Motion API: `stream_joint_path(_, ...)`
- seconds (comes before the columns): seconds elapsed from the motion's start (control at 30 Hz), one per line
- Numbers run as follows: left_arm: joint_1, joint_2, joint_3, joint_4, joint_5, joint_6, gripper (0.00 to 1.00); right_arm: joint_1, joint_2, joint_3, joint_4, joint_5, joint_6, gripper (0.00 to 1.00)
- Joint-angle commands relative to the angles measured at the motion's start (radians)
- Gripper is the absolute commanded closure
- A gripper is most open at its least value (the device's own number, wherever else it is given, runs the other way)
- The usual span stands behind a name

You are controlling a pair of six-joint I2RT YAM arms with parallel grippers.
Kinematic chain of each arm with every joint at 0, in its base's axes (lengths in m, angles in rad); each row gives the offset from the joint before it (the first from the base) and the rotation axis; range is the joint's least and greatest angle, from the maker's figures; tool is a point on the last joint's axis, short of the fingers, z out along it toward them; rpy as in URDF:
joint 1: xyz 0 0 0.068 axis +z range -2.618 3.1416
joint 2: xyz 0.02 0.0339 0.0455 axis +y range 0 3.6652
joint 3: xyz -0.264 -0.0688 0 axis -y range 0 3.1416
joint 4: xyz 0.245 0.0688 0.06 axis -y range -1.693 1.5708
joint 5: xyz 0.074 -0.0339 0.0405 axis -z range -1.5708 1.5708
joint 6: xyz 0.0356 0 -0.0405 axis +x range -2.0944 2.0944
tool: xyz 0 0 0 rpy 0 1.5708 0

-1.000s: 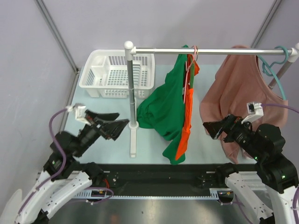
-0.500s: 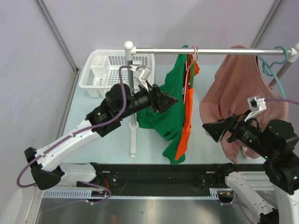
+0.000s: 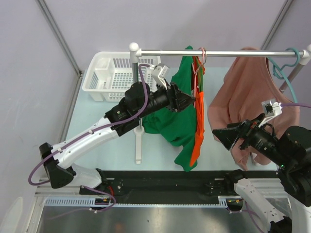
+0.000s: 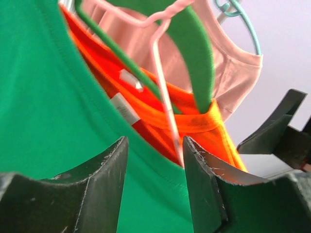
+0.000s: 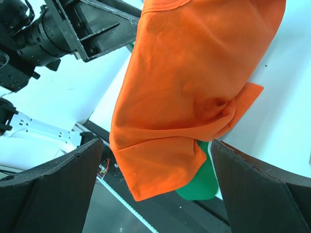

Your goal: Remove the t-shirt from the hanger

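A green t-shirt (image 3: 177,114) and an orange t-shirt (image 3: 197,124) hang together from a pink hanger (image 3: 200,57) on the silver rail (image 3: 214,53). My left gripper (image 3: 188,102) is raised to the green shirt's collar, jaws open around the green fabric (image 4: 58,121), with the pink hanger wire (image 4: 165,97) just beyond. My right gripper (image 3: 219,134) is open and empty, right of the orange shirt, whose lower hem (image 5: 180,121) fills the right wrist view.
A pink t-shirt (image 3: 248,102) hangs on a teal hanger (image 3: 286,68) at the rail's right end. A white basket (image 3: 121,77) stands at the back left. The rail's white upright post (image 3: 137,111) stands just left of the green shirt.
My left arm has swung up from low on the left and reached right to the green shirt's collar. The shirts have shifted slightly right. My right gripper has risen a little.
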Motion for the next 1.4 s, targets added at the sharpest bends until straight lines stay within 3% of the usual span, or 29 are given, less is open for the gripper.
stream_joint_path(0.0, -0.021, -0.015, 0.005, 0.119, -0.006, -0.029, 0.46, 0.003, -0.003, 0.022, -0.019, -0.023, -0.022, 0.0)
stream_joint_path(0.1, -0.032, -0.049, -0.044, 0.17, -0.035, -0.032, 0.48, 0.003, -0.011, 0.02, -0.026, -0.015, -0.024, 0.0)
stream_joint_path(0.3, -0.039, 0.002, 0.011, 0.144, -0.033, -0.026, 0.61, 0.003, -0.009, 0.013, -0.02, -0.037, -0.024, 0.0)
stream_joint_path(0.57, -0.039, 0.08, 0.088, 0.119, -0.021, -0.027, 0.65, 0.004, 0.001, 0.033, -0.025, -0.042, -0.034, 0.0)
stream_joint_path(0.6, -0.044, 0.094, 0.108, 0.121, -0.012, -0.03, 0.68, 0.003, 0.0, 0.042, -0.026, -0.038, -0.034, 0.0)
stream_joint_path(0.67, -0.053, 0.115, 0.134, 0.113, -0.007, -0.032, 0.88, 0.003, 0.0, 0.049, -0.028, -0.031, -0.036, 0.01)
stream_joint_path(0.73, -0.073, 0.158, 0.184, 0.105, -0.012, -0.029, 0.96, 0.003, -0.002, 0.066, -0.036, -0.009, -0.039, 0.0)
stream_joint_path(1.1, -0.145, 0.408, 0.495, 0.029, 0.017, -0.043, 1.0, 0.004, -0.009, 0.186, -0.094, 0.106, -0.056, 0.0)
stream_joint_path(1.37, -0.154, 0.307, 0.45, -0.028, -0.063, -0.001, 1.0, 0.0, 0.034, 0.224, -0.135, 0.048, -0.093, 0.0)
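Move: The pink hanger's near arm is almost between the left fingertips, about 3 cm to the right, level fore and aft and 1 cm up. The rail runs some 12 cm above and 8 cm ahead, 3 cm right at the hook; the orange t-shirt's middle is some 5 cm right, level fore and aft and 12 cm down. From the right hand, that hanger arm is roughly 14 cm ahead, 8 cm left and 2 cm up. Left fingers close onto the pink hanger's near arm, hauling it rightward, some 12 cm; right hand rises 4 cm. ##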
